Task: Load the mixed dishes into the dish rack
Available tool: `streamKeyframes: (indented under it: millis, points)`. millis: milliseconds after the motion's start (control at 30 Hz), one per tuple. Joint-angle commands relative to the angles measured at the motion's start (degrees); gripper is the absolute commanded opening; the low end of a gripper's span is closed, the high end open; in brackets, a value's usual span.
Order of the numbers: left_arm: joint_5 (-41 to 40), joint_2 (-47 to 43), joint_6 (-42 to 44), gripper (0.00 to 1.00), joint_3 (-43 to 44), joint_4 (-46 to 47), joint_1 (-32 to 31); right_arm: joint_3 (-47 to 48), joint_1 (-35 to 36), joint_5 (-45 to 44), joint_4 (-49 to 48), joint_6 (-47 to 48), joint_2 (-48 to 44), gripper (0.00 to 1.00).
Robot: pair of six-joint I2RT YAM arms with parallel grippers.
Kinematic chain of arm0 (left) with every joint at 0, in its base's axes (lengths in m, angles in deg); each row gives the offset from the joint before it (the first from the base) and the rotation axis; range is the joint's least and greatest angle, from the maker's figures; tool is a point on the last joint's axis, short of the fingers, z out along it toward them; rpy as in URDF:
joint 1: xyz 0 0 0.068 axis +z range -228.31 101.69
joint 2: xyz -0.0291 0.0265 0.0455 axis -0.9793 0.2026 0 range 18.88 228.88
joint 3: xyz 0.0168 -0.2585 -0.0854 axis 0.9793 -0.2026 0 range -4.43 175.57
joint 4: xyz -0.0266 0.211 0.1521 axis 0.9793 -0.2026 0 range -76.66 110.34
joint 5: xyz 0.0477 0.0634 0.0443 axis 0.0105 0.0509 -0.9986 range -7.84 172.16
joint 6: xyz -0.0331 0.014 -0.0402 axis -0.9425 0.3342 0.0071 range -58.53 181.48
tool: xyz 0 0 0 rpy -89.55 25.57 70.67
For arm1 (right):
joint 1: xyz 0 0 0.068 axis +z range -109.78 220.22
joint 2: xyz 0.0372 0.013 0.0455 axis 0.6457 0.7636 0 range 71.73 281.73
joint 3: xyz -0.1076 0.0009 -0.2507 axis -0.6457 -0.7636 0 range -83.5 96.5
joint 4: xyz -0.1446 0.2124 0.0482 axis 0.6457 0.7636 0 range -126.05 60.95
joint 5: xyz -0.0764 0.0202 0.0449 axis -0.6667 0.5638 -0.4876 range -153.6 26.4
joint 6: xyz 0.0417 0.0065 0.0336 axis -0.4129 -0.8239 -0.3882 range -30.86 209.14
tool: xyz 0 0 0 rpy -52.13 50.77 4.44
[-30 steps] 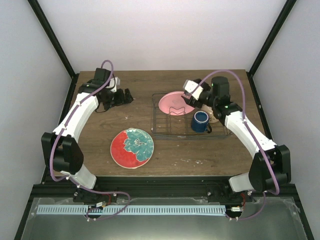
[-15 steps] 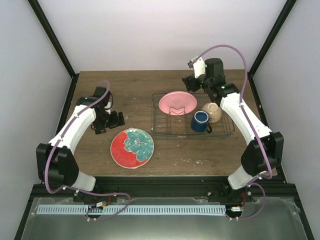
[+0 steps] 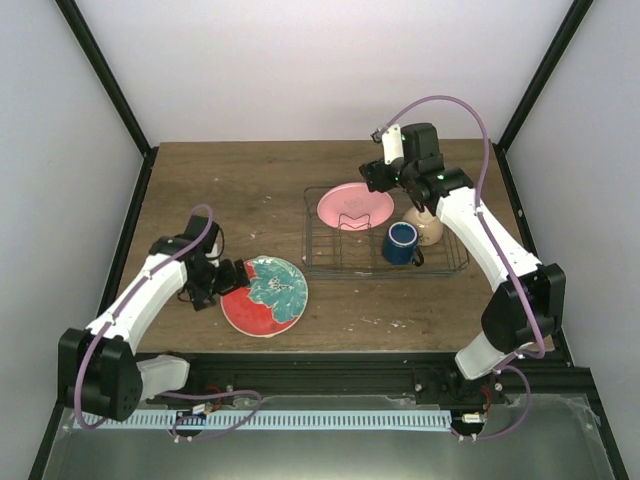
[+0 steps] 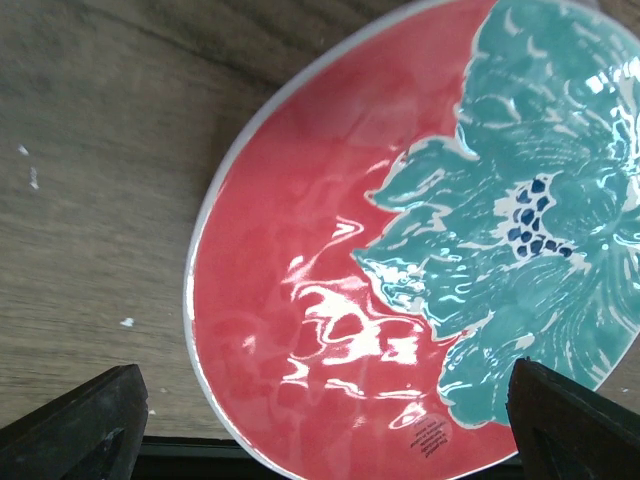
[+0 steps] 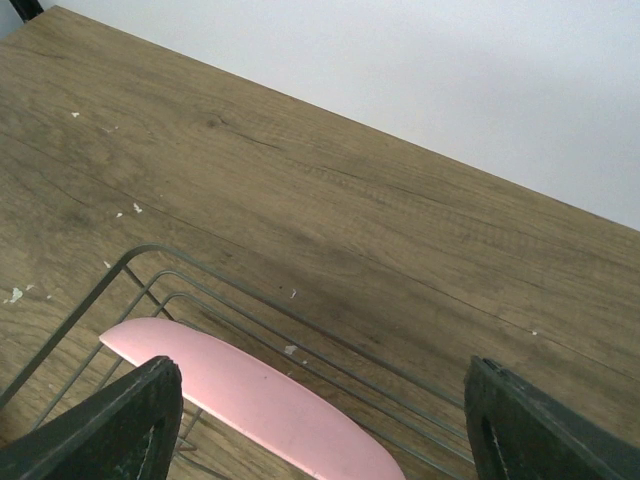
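Observation:
The red plate (image 3: pixel 266 295) with a teal flower lies flat on the table, left of the dish rack (image 3: pixel 450 266). My left gripper (image 3: pixel 229 279) hovers open at its left edge. In the left wrist view the red plate (image 4: pixel 400 260) fills the frame, with a dark fingertip (image 4: pixel 75 420) in each bottom corner. In the rack stand the pink plate (image 3: pixel 355 207), the dark blue mug (image 3: pixel 401 242) and the cream bowl (image 3: pixel 427 226). My right gripper (image 3: pixel 375 173) is open above the rack's back edge. Below it are the pink plate's rim (image 5: pixel 250 395) and the rack wires (image 5: pixel 300 325).
The wooden table (image 3: pixel 250 190) ends at a black frame rail along the near edge, with dark posts at the back corners. White walls close in the back and sides. Small white specks (image 5: pixel 12 295) dot the wood.
My left arm swung toward the near side, down to the red plate's left edge. My right gripper moved slightly back behind the pink plate.

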Motion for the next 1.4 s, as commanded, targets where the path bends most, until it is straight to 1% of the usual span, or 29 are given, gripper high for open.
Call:
streamKeyframes:
  millis: [0, 200, 467, 733, 967, 1167, 1267, 1367]
  points:
    - [5.23, -4.43, -4.82, 1.0, -6.9, 7.36, 2.3, 2.2, 0.73, 2.58, 1.36, -1.31, -0.82, 0.78]
    - [6.71, -11.26, -7.37, 0.98, -14.74, 10.94, 4.98, 3.53, 0.91, 4.29, 2.98, -0.96, 0.02, 0.77]
    - [9.55, -18.79, -10.6, 0.83, -21.87, 15.84, 5.61, 3.23, 1.9, 5.2, 3.59, -0.9, 0.57, 0.77]
    - [10.59, -19.68, -11.21, 0.72, -23.71, 16.8, 5.64, 3.61, 3.29, 5.06, 4.02, -0.77, 1.28, 0.77]
    - [12.29, -17.74, -10.87, 0.55, -24.6, 19.36, 5.61, 3.9, 4.05, 4.22, 4.53, -0.43, 1.65, 0.77]
    - [12.8, -18.15, -11.24, 0.32, -25.36, 20.4, 5.63, 3.73, 4.5, 3.34, 5.0, 0.26, 1.98, 0.77]
    - [12.92, -18.51, -11.31, 0.19, -25.62, 20.08, 5.61, 3.94, 4.69, 3.43, 4.99, 0.42, 2.38, 0.77]
    - [13.01, -19.22, -11.37, 0.09, -25.52, 19.25, 5.66, 4.38, 5.03, 3.52, 5.09, 0.47, 3.06, 0.77]
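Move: The red-and-teal plate's middle is about 7 cm to the right of my open left hand, level with it fore-and-aft and 6 cm below; a pale plate lies directly beneath that plate. The dish rack's middle is some 33 cm to the right of my left hand and 14 cm ahead, the blue mug in it 35 cm right and 11 cm ahead. From my right hand, the red-and-teal plate is roughly 25 cm left, 23 cm back and 25 cm lower. I sink my left hand about 5 cm while drawing it back some 4 cm, to the near-left rim of the red-and-teal plate, turning it a little counter-clockwise and swinging the fingertips to lean right. Slowing there, I close the wide-open fingers almost fully, one pad outside the rim and one inside, pinching it. My empty right hand drifts about 4 cm left and slightly back and down over the rack. ##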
